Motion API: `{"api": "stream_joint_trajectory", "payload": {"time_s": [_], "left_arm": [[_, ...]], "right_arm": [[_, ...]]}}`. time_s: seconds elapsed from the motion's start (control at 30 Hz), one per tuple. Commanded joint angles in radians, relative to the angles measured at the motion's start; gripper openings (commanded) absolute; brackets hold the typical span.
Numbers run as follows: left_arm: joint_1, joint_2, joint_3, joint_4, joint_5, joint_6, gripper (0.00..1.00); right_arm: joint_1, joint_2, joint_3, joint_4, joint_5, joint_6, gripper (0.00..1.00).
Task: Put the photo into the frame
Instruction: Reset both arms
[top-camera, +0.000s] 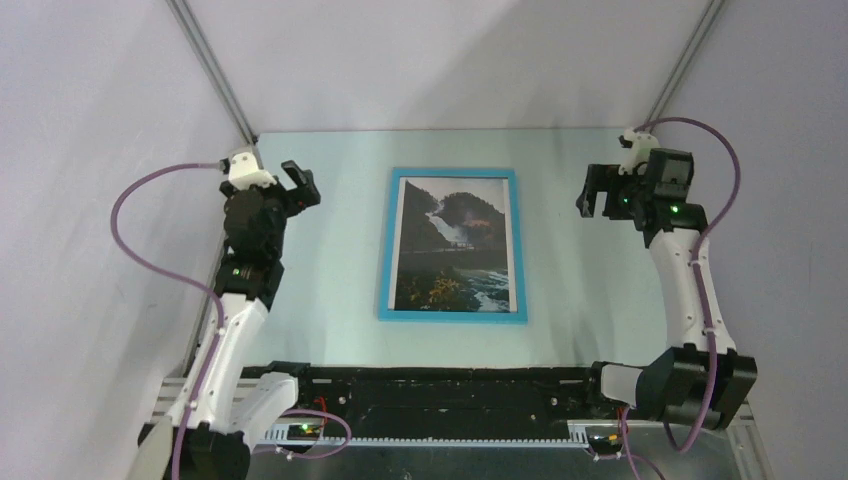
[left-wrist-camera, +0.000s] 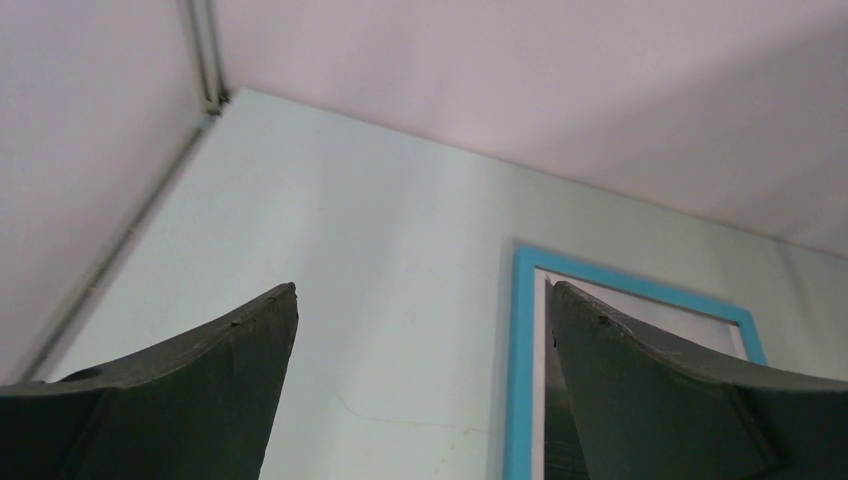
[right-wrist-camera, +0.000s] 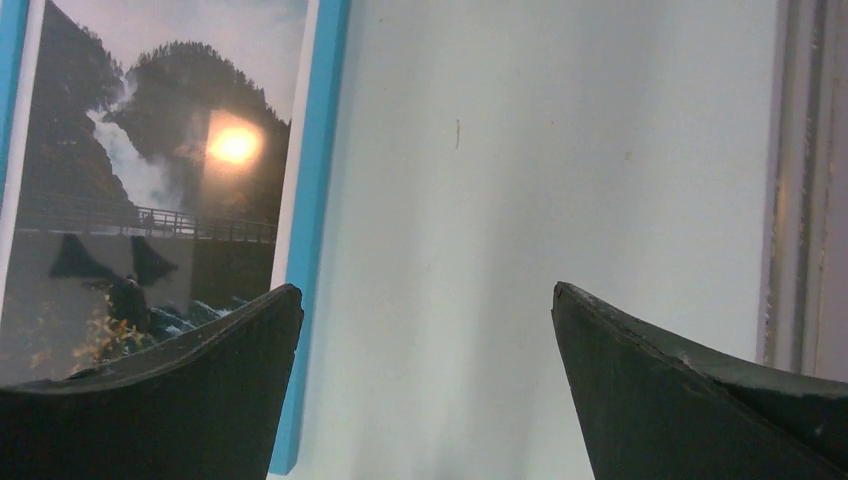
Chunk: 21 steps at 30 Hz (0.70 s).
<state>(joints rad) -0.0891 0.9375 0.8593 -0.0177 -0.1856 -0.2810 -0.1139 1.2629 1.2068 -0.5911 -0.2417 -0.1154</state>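
The bright blue frame (top-camera: 452, 176) lies flat in the middle of the table, long sides running away from me. Inside its border sits the photo (top-camera: 455, 245) of dark mountains, a white waterfall and orange foliage, face up. In the right wrist view the photo (right-wrist-camera: 150, 190) reflects a lamp, with the frame's right edge (right-wrist-camera: 315, 220) beside it. The left wrist view catches the frame's top-left corner (left-wrist-camera: 525, 330). My left gripper (top-camera: 300, 185) hangs open to the left of the frame, empty. My right gripper (top-camera: 598, 190) hangs open to the right of it, also empty.
Pale walls close in the table on three sides, with metal corner rails at the back left (top-camera: 215, 70) and back right (top-camera: 685, 60). A black bar (top-camera: 450, 385) with the arm bases runs along the near edge. Purple cables loop off both arms.
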Motion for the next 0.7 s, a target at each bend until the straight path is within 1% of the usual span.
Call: {"api": "stream_joint_trajectory", "payload": {"time_s": [0.0, 0.1, 0.23, 0.4, 0.47, 0.57, 0.67], "left_arm": [[0.01, -0.102, -0.053, -0.021, -0.105, 0.102, 1.0], [0.012, -0.15, -0.086, -0.034, -0.046, 0.133, 1.0], [0.012, -0.197, -0.125, -0.052, 0.009, 0.136, 1.0], [0.012, -0.248, -0.152, -0.067, 0.052, 0.17, 1.0], [0.012, -0.274, -0.153, -0.077, 0.082, 0.193, 1.0], [0.012, -0.294, -0.157, -0.083, 0.096, 0.204, 1.0], [0.012, -0.298, -0.155, -0.082, 0.12, 0.208, 1.0]], "right_arm": [[-0.069, -0.092, -0.024, -0.041, -0.1, 0.056, 1.0], [-0.121, -0.131, -0.036, -0.046, -0.158, 0.072, 0.99], [-0.175, -0.161, -0.049, -0.053, -0.239, 0.093, 0.99], [-0.249, -0.173, -0.066, -0.044, -0.4, 0.147, 0.99], [-0.254, -0.178, -0.066, -0.061, -0.442, 0.128, 0.99], [-0.254, -0.197, -0.084, -0.076, -0.498, 0.056, 0.99], [-0.254, -0.24, -0.123, -0.067, -0.508, 0.012, 0.99]]}}
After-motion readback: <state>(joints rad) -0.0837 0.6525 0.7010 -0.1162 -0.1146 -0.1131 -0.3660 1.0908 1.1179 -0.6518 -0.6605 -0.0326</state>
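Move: The frame, face up with the photo in it, has its middle about 30 cm to the left hand's right, nearly level with it fore and aft and some 30 cm lower; its left bar is only about 15 cm to the right. From the right hand, the frame's middle lies roughly 31 cm left, about 1 cm back and 23 cm down, its right bar about 16 cm left. Backwards, each above its own side of the table, both empty hands draw in towards their bases. The left goes about 6 cm, first rising slightly, then sinking and regaining a little; the right goes about 5 cm while climbing some 2.5 cm, swinging slightly right and returning, its left side rolling up about 15 degrees. Both grippers stay open, touching nothing. ##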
